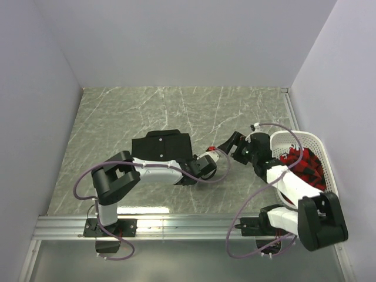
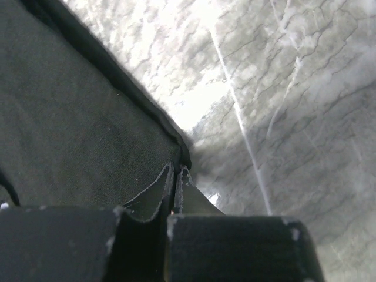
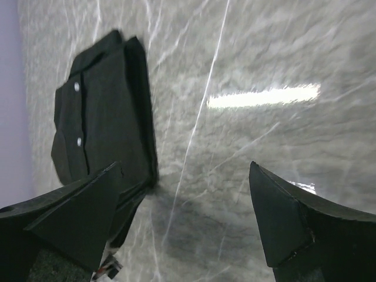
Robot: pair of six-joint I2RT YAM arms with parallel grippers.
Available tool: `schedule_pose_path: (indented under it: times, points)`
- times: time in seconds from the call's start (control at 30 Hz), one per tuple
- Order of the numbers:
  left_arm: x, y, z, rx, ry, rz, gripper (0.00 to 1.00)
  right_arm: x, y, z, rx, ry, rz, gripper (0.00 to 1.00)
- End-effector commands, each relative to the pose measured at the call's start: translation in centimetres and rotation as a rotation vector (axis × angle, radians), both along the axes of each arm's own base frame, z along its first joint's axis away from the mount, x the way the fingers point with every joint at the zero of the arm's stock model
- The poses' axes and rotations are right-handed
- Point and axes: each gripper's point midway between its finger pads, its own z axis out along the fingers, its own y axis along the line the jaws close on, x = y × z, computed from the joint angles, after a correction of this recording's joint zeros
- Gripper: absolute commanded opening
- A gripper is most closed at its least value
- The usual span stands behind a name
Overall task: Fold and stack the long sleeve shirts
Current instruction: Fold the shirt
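Note:
A black long sleeve shirt (image 1: 160, 145) lies folded on the marble table, its collar and pale buttons (image 3: 77, 87) showing in the right wrist view. My left gripper (image 1: 194, 162) sits low at the shirt's near right corner. Its fingertips (image 2: 183, 176) are pressed together on the hem of the black shirt (image 2: 76, 117) there. My right gripper (image 1: 231, 143) hovers to the right of the shirt, over bare table, with its jaws wide apart and nothing between them (image 3: 183, 166).
A white plastic basket (image 1: 305, 138) stands at the table's right edge, behind the right arm, holding red and black cloth (image 1: 302, 167). Walls close in the table on the left, back and right.

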Motion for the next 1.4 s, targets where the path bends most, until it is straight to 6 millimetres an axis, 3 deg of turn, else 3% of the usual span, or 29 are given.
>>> schedule_pose_path:
  times: [0.0,0.07,0.1,0.23,0.4,0.63,0.77,0.9,1.1,1.37]
  points:
    - [0.5,-0.5,3.3,-0.131,-0.02,0.027,0.0,1.1,2.2,1.1,0.123,-0.008,0.058,0.95]
    - [0.5,-0.7,4.4,-0.18,-0.018,0.025,0.0,1.2,3.5,1.4,0.204,-0.004,0.096,0.96]
    - [0.6,-0.6,4.7,-0.2,-0.015,0.033,0.01,1.2,3.9,0.3,0.219,0.038,0.106,0.96]
    - [0.6,-0.5,6.1,-0.276,-0.007,0.037,0.0,1.8,6.1,-0.2,0.308,0.074,0.166,0.96]
    - [0.6,-0.3,6.2,-0.297,0.0,0.047,0.0,2.1,9.0,-2.0,0.366,0.161,0.219,0.97]
    - [0.5,-0.7,6.7,-0.345,0.005,0.045,0.01,1.3,15.0,-3.9,0.416,0.251,0.338,0.97]
    - [0.4,-1.0,7.2,-0.378,0.002,0.045,0.01,1.2,17.5,-5.2,0.419,0.304,0.398,0.96]
    - [0.3,-1.4,7.4,-0.403,0.01,0.042,0.0,1.2,19.7,-6.0,0.444,0.33,0.459,0.91]
    - [0.0,-1.3,6.9,-0.412,0.019,0.035,0.01,1.1,21.4,-7.0,0.437,0.344,0.516,0.78]
    - [-0.1,-0.7,6.3,-0.397,0.014,0.044,0.01,0.1,22.1,-8.2,0.397,0.364,0.568,0.65]
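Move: The folded black shirt's middle lies about 23 cm to the right gripper's left, level with it fore and aft and some 9 cm below; its right edge is about 14 cm to the left. The shirt corner already pinched by the left gripper is about 13 cm to the right gripper's left and 5 cm back. From the left gripper, the shirt's middle is some 12 cm left, 5 cm ahead and barely lower. Lift the pinched corner about 5 cm with the left gripper, keep it shut, and hold it there, rolling its right side up. Meanwhile sweep the open right gripper about 22 cm left, sinking 5 cm early on and turning some 30 degrees counter-clockwise as its left side rolls up; slide its lower finger under the shirt's right edge, then begin closing. ##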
